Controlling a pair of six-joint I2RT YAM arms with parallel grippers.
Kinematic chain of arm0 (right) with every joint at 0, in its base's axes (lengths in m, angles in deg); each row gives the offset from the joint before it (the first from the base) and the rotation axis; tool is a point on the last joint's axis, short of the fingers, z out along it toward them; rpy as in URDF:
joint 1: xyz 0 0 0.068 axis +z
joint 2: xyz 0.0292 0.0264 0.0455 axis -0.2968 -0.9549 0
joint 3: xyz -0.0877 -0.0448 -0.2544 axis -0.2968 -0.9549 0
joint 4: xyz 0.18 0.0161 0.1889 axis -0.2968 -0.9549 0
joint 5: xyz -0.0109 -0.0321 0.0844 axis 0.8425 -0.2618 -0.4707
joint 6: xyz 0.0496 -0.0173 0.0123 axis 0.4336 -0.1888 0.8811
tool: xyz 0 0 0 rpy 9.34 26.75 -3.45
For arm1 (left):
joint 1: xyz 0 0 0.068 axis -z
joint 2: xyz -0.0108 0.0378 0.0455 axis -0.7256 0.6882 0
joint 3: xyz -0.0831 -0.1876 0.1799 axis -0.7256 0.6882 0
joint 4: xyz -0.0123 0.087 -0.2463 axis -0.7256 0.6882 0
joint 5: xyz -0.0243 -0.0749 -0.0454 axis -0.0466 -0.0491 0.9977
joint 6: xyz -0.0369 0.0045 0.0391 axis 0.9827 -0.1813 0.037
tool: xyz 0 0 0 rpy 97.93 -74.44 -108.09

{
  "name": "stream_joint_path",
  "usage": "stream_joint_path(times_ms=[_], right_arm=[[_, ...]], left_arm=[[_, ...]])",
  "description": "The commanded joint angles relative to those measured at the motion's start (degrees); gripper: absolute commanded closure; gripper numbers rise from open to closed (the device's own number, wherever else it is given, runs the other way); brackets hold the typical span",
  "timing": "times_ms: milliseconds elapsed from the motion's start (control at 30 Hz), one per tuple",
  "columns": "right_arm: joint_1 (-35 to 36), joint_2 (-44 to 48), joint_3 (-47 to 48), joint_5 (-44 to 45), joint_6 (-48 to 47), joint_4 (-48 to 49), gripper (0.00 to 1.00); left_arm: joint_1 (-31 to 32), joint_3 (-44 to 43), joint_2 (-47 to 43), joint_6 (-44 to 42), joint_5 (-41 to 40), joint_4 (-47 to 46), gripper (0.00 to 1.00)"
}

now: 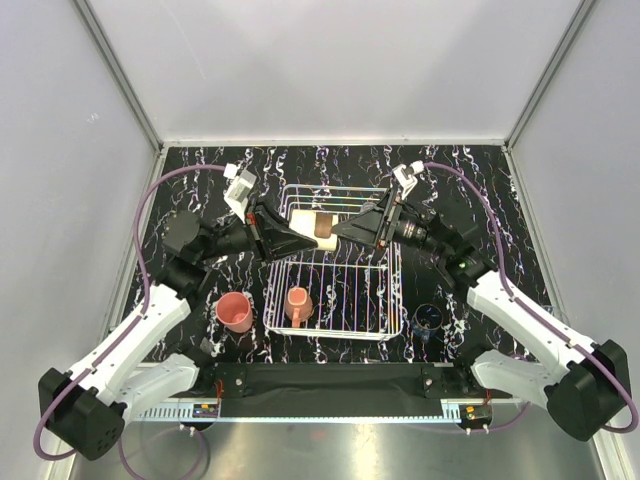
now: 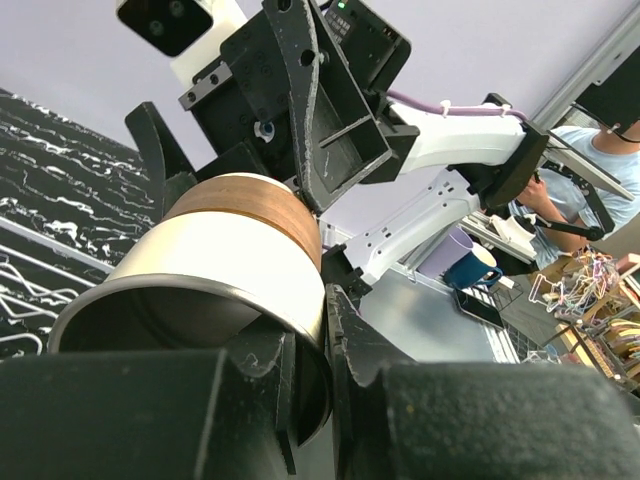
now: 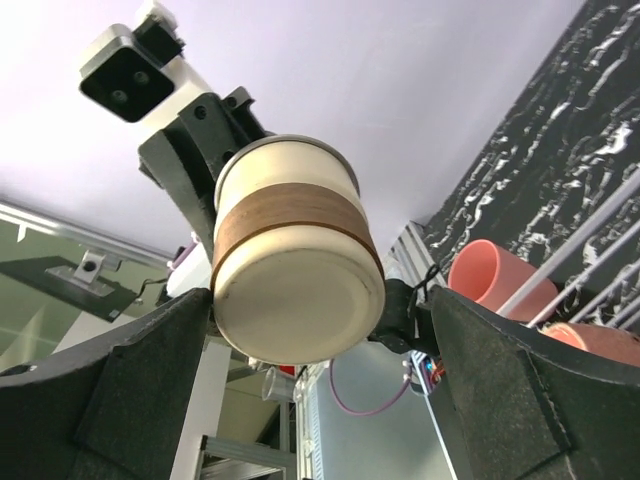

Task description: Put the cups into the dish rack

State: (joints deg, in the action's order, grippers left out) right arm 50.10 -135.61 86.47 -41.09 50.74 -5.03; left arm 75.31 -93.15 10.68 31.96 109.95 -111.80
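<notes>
My left gripper (image 1: 298, 238) is shut on the rim of a cream cup (image 1: 313, 225) with a brown band, holding it on its side above the far half of the white wire dish rack (image 1: 335, 330). In the left wrist view one finger is inside the cream cup (image 2: 230, 250) and one outside. My right gripper (image 1: 348, 228) is open, its fingers either side of the cream cup's base (image 3: 295, 275). An orange mug (image 1: 298, 303) stands in the rack. A pink tumbler (image 1: 234, 312) is on the table left of it, and a dark blue cup (image 1: 430, 318) to its right.
The black marbled table (image 1: 480, 190) is walled by pale panels on three sides. Both arm bases sit on the near rail (image 1: 320, 385). From the right wrist, the pink tumbler (image 3: 490, 275) and the orange mug (image 3: 592, 342) show below the rack bars (image 3: 575, 255).
</notes>
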Motion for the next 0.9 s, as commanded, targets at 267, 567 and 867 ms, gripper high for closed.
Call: stream_joint_path(times_ms=[267, 567, 867], right_arm=[[5.47, -5.10, -0.27, -0.20, 5.31, 15.98, 0.00], [6.45, -2.55, -1.67, 5.60, 4.69, 15.38, 0.05], [7.06, -2.46, -2.03, 7.37, 5.66, 14.59, 0.40]], left_arm=[[0.12, -1.47, -0.98, -2.98, 2.08, -0.76, 1.00], [0.12, -1.48, -0.71, -3.51, 1.46, 0.65, 1.00], [0.21, -1.74, -0.89, -4.92, 0.32, 3.12, 1.00]])
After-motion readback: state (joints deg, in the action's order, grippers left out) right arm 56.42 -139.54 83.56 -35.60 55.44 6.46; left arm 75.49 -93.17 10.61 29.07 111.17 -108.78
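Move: The cream cup with the wooden band is held on its side in the air, its mouth towards the left hand, its middle about 3 cm ahead and 2 cm right of that hand's point. Its base faces the open right hand, from which the cup's middle lies roughly 6 cm to the left and level in height. Down in the rack, some 27 cm below the right hand, the clear glass is about 19 cm ahead and 3 cm right, the orange mug about 4 cm back and 12 cm left. The cream cup is still held by its rim in the left fingers, that hand staying almost in place and sinking only about 1 cm. Over its base end slides the right hand, fingers wide open, roughly 3 cm to the left and a little back, turning hardly at all; it then stops and closes its fingers by about a quarter, bringing them onto the cup's two sides near the wooden band. ##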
